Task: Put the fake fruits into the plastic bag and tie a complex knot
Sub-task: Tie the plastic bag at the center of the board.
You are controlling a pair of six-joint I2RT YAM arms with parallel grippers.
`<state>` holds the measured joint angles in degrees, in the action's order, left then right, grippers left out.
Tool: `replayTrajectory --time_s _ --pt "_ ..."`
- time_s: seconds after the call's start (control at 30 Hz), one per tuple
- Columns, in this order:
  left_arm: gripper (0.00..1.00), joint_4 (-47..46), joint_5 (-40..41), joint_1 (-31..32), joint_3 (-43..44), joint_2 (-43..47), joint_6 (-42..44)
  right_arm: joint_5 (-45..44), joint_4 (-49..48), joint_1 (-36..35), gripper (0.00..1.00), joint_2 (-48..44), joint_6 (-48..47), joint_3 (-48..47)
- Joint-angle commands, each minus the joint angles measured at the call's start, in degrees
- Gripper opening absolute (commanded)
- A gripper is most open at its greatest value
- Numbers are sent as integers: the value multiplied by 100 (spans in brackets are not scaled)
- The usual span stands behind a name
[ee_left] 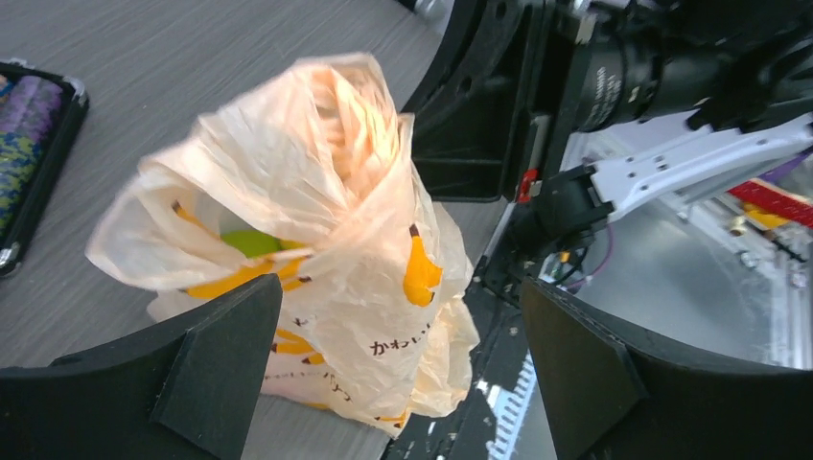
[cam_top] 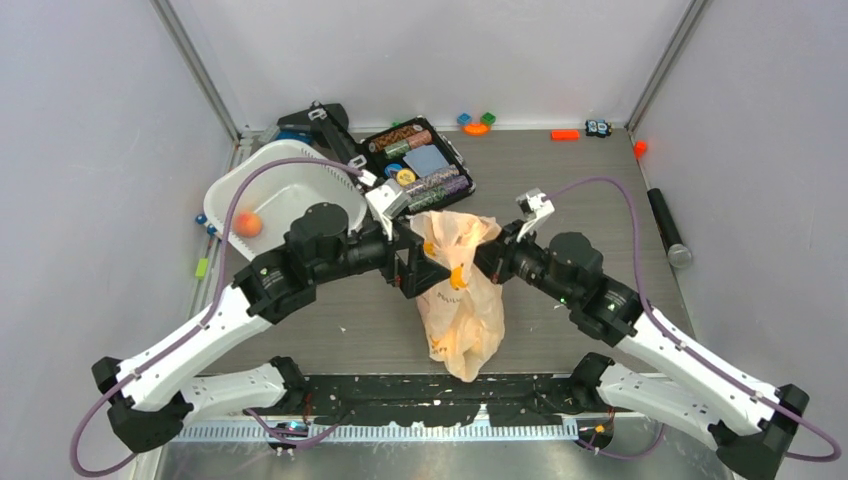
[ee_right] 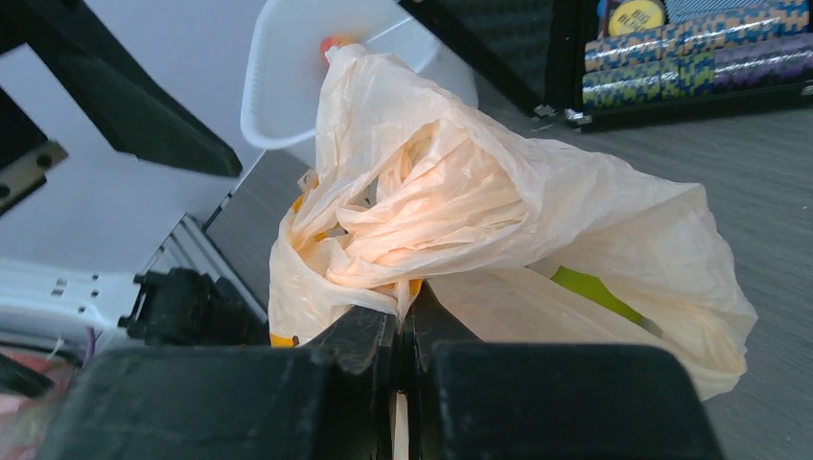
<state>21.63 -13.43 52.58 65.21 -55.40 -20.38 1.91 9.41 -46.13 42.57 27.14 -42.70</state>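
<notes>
The plastic bag (cam_top: 462, 305) hangs from my right gripper above the table, pale peach with yellow prints, its top twisted into a bunch (cam_top: 455, 232). A green fruit (ee_left: 251, 241) shows through its skin, and again in the right wrist view (ee_right: 590, 287); the other fruits inside are hidden. My left gripper (ee_left: 403, 369) is open just left of the bag, with the bag's upper part between its wide-apart fingers (ee_left: 220, 355) but not touched. My right gripper (ee_right: 407, 316) is shut on a fold of the bag just below the twisted top. A small orange fruit (cam_top: 248, 224) lies in the white tub (cam_top: 275, 175).
A black case of poker chips (cam_top: 420, 165) lies open behind the bag. Small toy blocks (cam_top: 476, 123) and an orange piece (cam_top: 565, 135) sit along the back edge. A black cylinder (cam_top: 668, 228) lies at the right wall. The arms' bases fill the near edge.
</notes>
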Motion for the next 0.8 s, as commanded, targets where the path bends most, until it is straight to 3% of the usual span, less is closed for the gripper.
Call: replayTrajectory --time_s 0.0,0.4,0.5,0.6,0.67,0.73,0.77 --pt "99 354 406 -11 221 -364 437 -918 -785 8 5 433 110 -404" --pt "97 -18 773 -113 973 -1693 1580 -933 -1614 -19 6 1049 268 -751" --pt "76 -208 1152 -266 964 -1891 1630 -745 -1594 -19 11 1088 166 -704" --pt "36 -719 1157 -390 833 -1978 1725 -459 -1531 -19 20 1125 159 -553" --pt "17 -741 788 -522 924 -2070 1875 -292 -1270 -15 47 1141 123 -589" --pt "5 -538 268 -712 1086 -2168 1945 -368 -726 -2 65 1160 -41 -774" --pt "1 -442 16 -850 1155 -2199 1901 -438 -486 51 70 1167 -68 -995"
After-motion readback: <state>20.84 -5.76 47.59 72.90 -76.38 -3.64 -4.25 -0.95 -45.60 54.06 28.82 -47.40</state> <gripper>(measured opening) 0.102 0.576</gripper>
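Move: Ahead of the open left hand by about 6 cm, some 6 cm to its right and 8 cm lower, is the bag's gathered neck, already pinched between the right hand's shut fingers. The black chip case lies about 28 cm ahead of the left hand and 2 cm to its left, the white basket about 23 cm ahead and 30 cm to its left, both some 30 cm below it. Sinking and reaching forward to the bag's neck, the left hand ends about 11 cm farther out, 7 cm lower and slightly right, its fingers tipping down some 20 degrees, then pinches the neck. The right hand carries the neck about 5 cm forward, slightly left and up, then stops and opens its fingers about halfway once the left fingers are closing. ##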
